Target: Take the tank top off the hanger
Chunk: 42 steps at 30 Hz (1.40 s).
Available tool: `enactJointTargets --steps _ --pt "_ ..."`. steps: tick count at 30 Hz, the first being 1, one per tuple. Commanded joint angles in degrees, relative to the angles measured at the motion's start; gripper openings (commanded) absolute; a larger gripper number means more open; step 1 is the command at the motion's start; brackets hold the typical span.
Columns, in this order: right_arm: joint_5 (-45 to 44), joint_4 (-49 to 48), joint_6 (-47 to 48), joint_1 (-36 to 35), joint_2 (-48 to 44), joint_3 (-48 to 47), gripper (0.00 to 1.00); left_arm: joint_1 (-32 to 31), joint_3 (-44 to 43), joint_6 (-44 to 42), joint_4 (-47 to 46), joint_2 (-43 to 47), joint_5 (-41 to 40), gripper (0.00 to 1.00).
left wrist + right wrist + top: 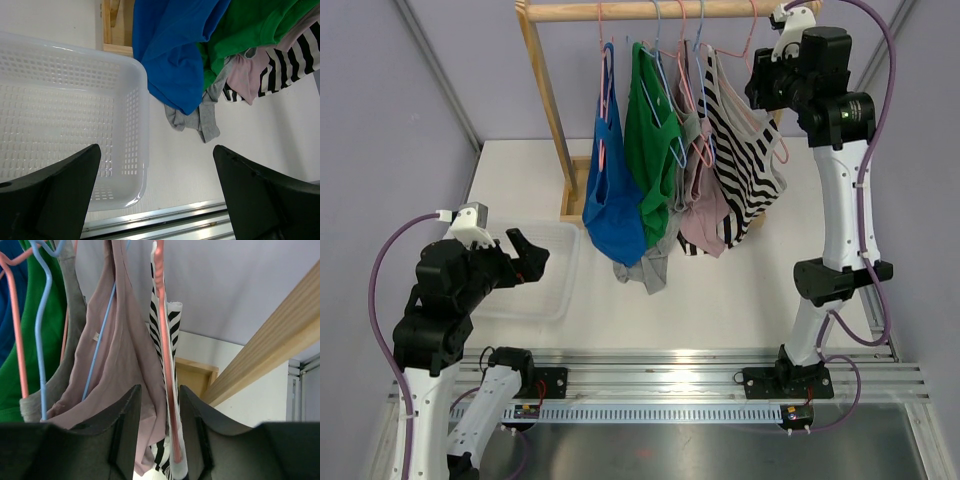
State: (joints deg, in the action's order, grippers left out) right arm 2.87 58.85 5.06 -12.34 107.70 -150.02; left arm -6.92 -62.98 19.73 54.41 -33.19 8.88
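Several tank tops hang on wire hangers from a wooden rail [660, 10]: blue [613, 200], green [655, 150], grey [655, 268], dusty pink [705, 220] and black-and-white striped [745, 160]. My right gripper [756, 85] is up at the striped top's shoulder. In the right wrist view its jaws [159, 390] stand half closed around the pink hanger arm [165, 365] and the striped strap [172, 325], with a gap still showing beside the hanger. My left gripper [527, 255] hangs wide open and holds nothing [156, 150] above the table beside the basket.
A clear plastic basket [560, 300] sits on the table at the left, its rim [142, 100] below the left gripper. The rack's wooden post [548, 100] and base stand behind the clothes. Metal rails [670, 370] run along the near edge.
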Motion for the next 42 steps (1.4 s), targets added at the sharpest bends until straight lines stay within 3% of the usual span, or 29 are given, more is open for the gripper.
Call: enactJointTargets --steps 1,4,7,11,13,23,29,38,42 --pt "2.8 -0.6 1.5 0.5 1.1 -2.7 0.43 -0.2 -1.4 -1.1 -1.6 0.3 2.1 0.99" --pt "2.8 -1.9 2.1 0.6 1.1 -0.9 0.30 -0.2 -1.1 -1.2 -1.8 0.4 2.2 0.99" --pt "2.7 -2.2 2.6 0.6 0.7 1.3 0.26 -0.2 -0.9 -1.3 -1.9 0.6 2.0 0.99" --pt "1.8 -4.6 2.9 0.6 -1.5 5.1 0.13 -0.2 -1.0 -1.3 -1.9 0.8 1.8 0.99" --pt "1.7 -5.1 2.4 0.6 -1.9 4.7 0.00 -0.2 -1.1 -1.3 -1.9 0.8 1.9 0.99" --pt "2.0 -13.4 -2.2 0.5 -8.0 4.6 0.00 -0.2 -2.5 -1.3 -2.9 0.3 6.8 0.99" --pt "1.1 -9.1 -3.7 0.6 -10.7 2.1 0.00 -0.3 -5.1 -1.8 -3.7 -1.9 11.5 0.99" --pt "-1.6 -7.8 -9.7 0.6 -34.8 28.9 0.00 -4.7 -12.9 -2.0 -8.0 -8.6 13.1 0.99" --pt "-0.8 -2.3 -11.3 0.6 -42.5 35.0 0.00 -12.8 -19.9 -2.4 -9.0 -16.5 7.7 0.99"
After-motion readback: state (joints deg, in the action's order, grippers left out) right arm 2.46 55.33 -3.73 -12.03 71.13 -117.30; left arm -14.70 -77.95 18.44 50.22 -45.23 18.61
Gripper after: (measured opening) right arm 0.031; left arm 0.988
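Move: The near arm of the striped tank top's pink hanger runs down between my half-open right fingers, the spot to grip about 2 cm ahead and 3 cm below. The pink tank top hangs some 9 cm to the left, 3 cm ahead and 17 cm lower; the rack's right post stands roughly 8 cm to the right and 5 cm ahead. From my left hand, that hanger arm is about 28 cm ahead, 42 cm right and 14 cm higher. My right hand eases forward and down about 3 cm while its fingers shut on the pink hanger's arm. It then lifts some 7 cm to take the hook off the rod and draws back towards me nearly 20 cm, drifting slightly right. Late on, my open left hand rises about 8 cm and moves right 6 cm towards the hanger, turning clockwise. ##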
